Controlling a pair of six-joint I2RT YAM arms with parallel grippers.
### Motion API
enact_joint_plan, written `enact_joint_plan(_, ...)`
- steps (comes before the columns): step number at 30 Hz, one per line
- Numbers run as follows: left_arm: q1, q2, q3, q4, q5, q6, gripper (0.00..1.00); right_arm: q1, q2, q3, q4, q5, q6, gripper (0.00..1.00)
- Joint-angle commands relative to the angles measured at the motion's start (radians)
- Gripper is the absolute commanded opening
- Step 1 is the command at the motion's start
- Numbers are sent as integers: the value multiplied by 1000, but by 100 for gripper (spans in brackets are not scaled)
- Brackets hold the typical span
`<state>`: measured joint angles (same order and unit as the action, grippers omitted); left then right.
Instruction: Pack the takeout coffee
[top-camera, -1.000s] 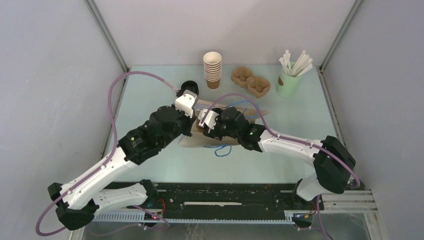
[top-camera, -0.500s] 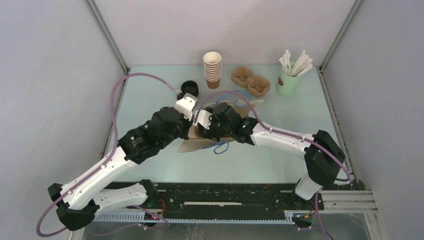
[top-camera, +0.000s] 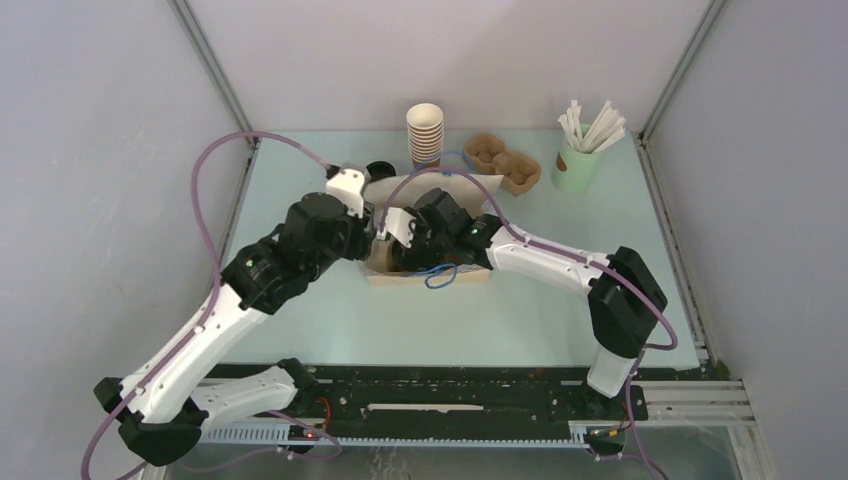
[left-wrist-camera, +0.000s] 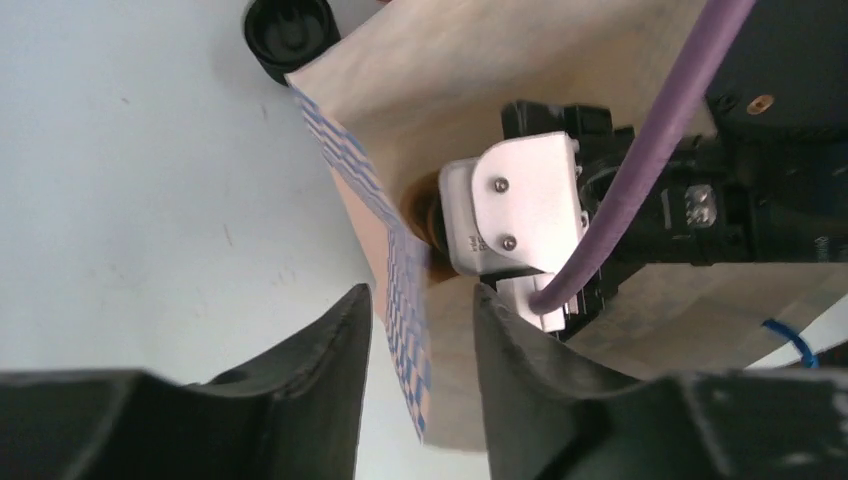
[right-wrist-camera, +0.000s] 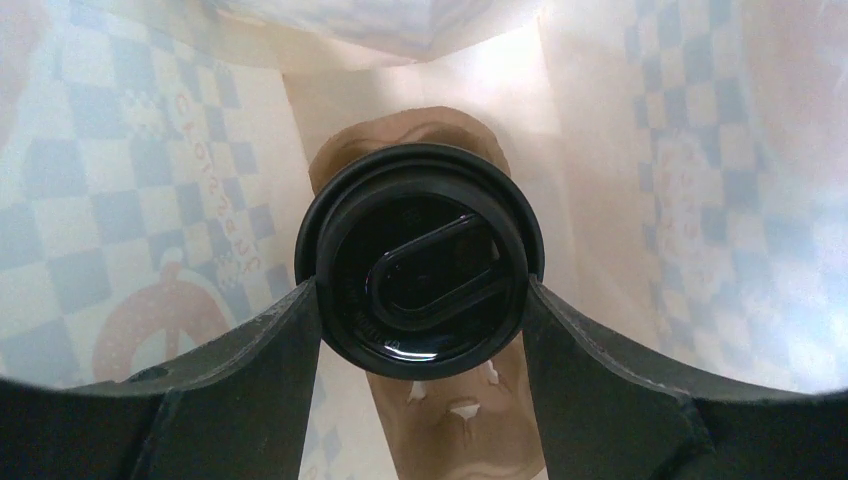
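The takeout coffee shows in the right wrist view as a black lid (right-wrist-camera: 420, 262) on a cup, and the lid hides the brown cup body. My right gripper (right-wrist-camera: 420, 300) is shut on it, one finger against each side, inside a paper bag with blue checks (right-wrist-camera: 120, 200). A brown pulp piece (right-wrist-camera: 460, 430) lies under it at the bag's bottom. In the top view the bag (top-camera: 440, 272) stands at the table's middle with my right gripper (top-camera: 398, 238) reaching in. My left gripper (left-wrist-camera: 415, 320) is open astride the bag's checked edge (left-wrist-camera: 400, 290), at the bag's left side (top-camera: 372, 225).
A stack of brown paper cups (top-camera: 424, 140) stands at the back. To its right lie a brown moulded-pulp tray (top-camera: 502, 160) and a pale green cup with white straws (top-camera: 577, 165). A loose black lid (top-camera: 378, 170) lies behind the bag and also shows in the left wrist view (left-wrist-camera: 290, 30).
The bag has gone from standing askew to standing straighter. Both arms have moved towards the back left with it, and my right gripper with the cup is deeper in the bag.
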<state>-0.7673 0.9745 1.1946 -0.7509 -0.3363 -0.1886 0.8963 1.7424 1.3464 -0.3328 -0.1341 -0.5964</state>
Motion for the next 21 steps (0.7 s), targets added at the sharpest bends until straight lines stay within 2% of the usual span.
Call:
enact_joint_plan(1, 51, 1, 145, -16, -7, -24, 51, -6, 52, 57, -92, -53, 23, 26)
enact_joint_plan(4, 65, -7, 209, -59, -39, 1, 60, -7, 84, 95, -119, -55, 28, 25)
enact_joint_plan(9, 86, -57, 263, -138, -116, -2, 68, -8, 139, 166, -203, -84, 42, 24)
enact_joint_plan(21, 235, -176, 206, -242, -135, -26, 69, -21, 278, 281, -364, -129, 80, 25)
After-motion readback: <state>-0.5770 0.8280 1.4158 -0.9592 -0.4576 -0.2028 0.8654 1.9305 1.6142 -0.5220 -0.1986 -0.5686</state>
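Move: The holder's left well, inside the paper bag, lies about 9 cm below the right hand, which already holds the lidded cup, and roughly 2 cm ahead and 3 cm left. From this hand the bag's middle is some 5 cm right and 2 cm ahead, and the cup stack 24 cm ahead and 5 cm right. From the left hand, the bag's middle is about 10 cm right, 3 cm ahead and 13 cm below; the black lids are 22 cm straight ahead. The lidded cup, still gripped by the right hand inside the bag, is eased forward and left by nearly 3 cm, sinking about 1 cm towards the holder's left well as the hand tips slightly. The bag's left rim is left behind: the left fingers open wider, rise about 8 cm, then swing some 10 cm left, clear of the bag, turning counter-clockwise. ##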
